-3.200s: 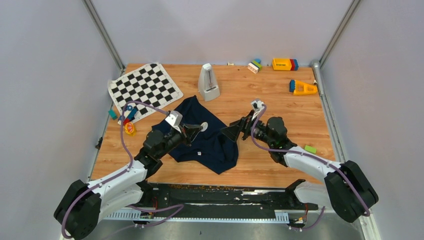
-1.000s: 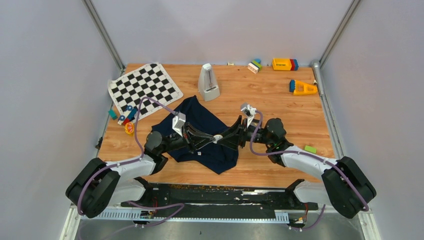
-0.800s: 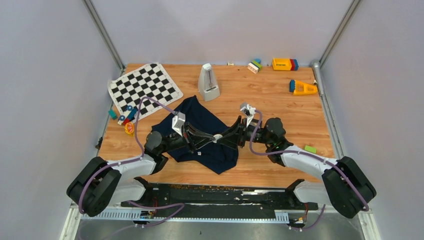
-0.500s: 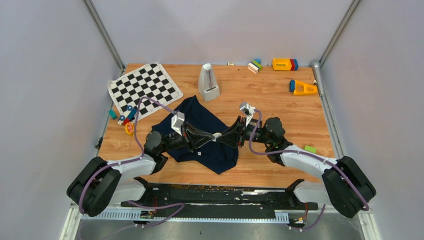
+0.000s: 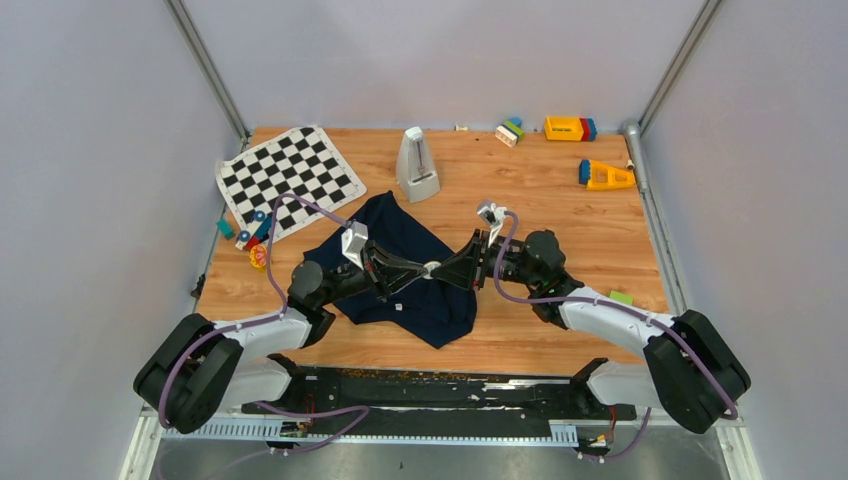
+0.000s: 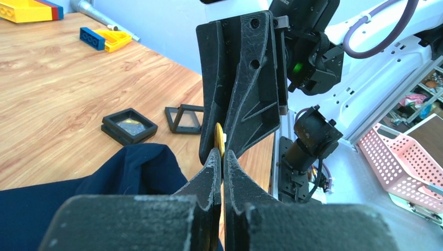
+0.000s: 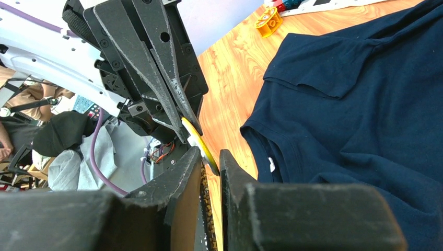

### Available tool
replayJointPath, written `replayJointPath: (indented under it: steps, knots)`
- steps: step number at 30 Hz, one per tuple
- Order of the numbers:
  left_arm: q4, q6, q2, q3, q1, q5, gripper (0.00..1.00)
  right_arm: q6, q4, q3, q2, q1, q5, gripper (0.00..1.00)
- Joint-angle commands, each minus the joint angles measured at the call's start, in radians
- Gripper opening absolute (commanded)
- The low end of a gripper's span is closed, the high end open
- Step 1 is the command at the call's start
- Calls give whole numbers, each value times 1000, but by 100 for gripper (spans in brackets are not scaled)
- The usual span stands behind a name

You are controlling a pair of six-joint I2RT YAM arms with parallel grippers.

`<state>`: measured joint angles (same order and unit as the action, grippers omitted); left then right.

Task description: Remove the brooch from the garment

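Note:
The brooch [image 5: 428, 268] is a small round disc, whitish from above and yellow-edged up close [image 6: 220, 140] [image 7: 201, 144]. It hangs in the air above the front of the navy garment [image 5: 440, 310], which lies crumpled on the wooden table. My left gripper [image 5: 420, 268] comes from the left and is shut on the disc's edge [image 6: 222, 152]. My right gripper [image 5: 437, 270] meets it from the right, its two fingers closed on either face of the disc [image 7: 209, 157]. The garment [image 7: 355, 104] lies flat below and is not lifted with the brooch.
A checkered mat [image 5: 290, 170] lies at the back left, and a metronome [image 5: 417, 165] stands behind the garment. Toy blocks [image 5: 570, 128] [image 5: 605, 176] are at the back right, a green block [image 5: 621, 298] at the right edge. Two black square boxes [image 6: 129, 125] sit near the cloth.
My right gripper has slid left up to the brooch and its jaws have narrowed onto it. My left gripper has kept the brooch, shifting slightly up and toward the front.

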<state>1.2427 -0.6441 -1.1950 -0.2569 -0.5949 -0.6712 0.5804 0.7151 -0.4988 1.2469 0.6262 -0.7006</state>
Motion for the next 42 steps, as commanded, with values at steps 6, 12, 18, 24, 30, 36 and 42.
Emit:
replayJointPath:
  steps: [6,12,18,24,30,36,42]
  knots:
    - [75,7,27,-12,-19,-61,0,19,-35,-11,-13,-8,159,19]
    - [77,7,35,-9,-18,-58,0,26,-38,-1,-29,-19,176,18]
    - [78,8,38,-6,-18,-55,0,34,-31,1,-28,-25,171,18]
    - [77,4,42,-3,-18,-39,0,34,-23,9,-37,-28,169,19]
    - [55,11,51,-3,-18,-21,0,17,-54,-10,-26,-29,163,33]
    - [17,21,66,-3,-17,3,0,2,-75,-17,-32,-26,165,41]
    - [5,22,81,1,-17,20,0,-19,-21,48,-96,-26,202,47]
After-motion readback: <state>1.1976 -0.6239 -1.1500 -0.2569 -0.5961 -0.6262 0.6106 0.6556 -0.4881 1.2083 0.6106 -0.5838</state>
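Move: The brooch is held in the air between the two facing hands, its middle about 2 cm to the left of the right hand and level with it; the right fingers are still closed on it. The left hand also grips it, with the brooch 2 cm to its right. From the right hand, the garment lies roughly 9 cm left, 1 cm back and 17 cm below; the metronome stands some 17 cm ahead and 5 cm left, and the black frames about 14 cm right and 6 cm ahead. Forward and a little to its right, the right hand eases some 2 cm off the brooch, slowly at first, then more quickly as its fingers spread from a narrow grip to about half open, letting go of the disc. Its wrist swings about 8 degrees clockwise. The left hand keeps its shut pinch on the brooch, almost in place. ##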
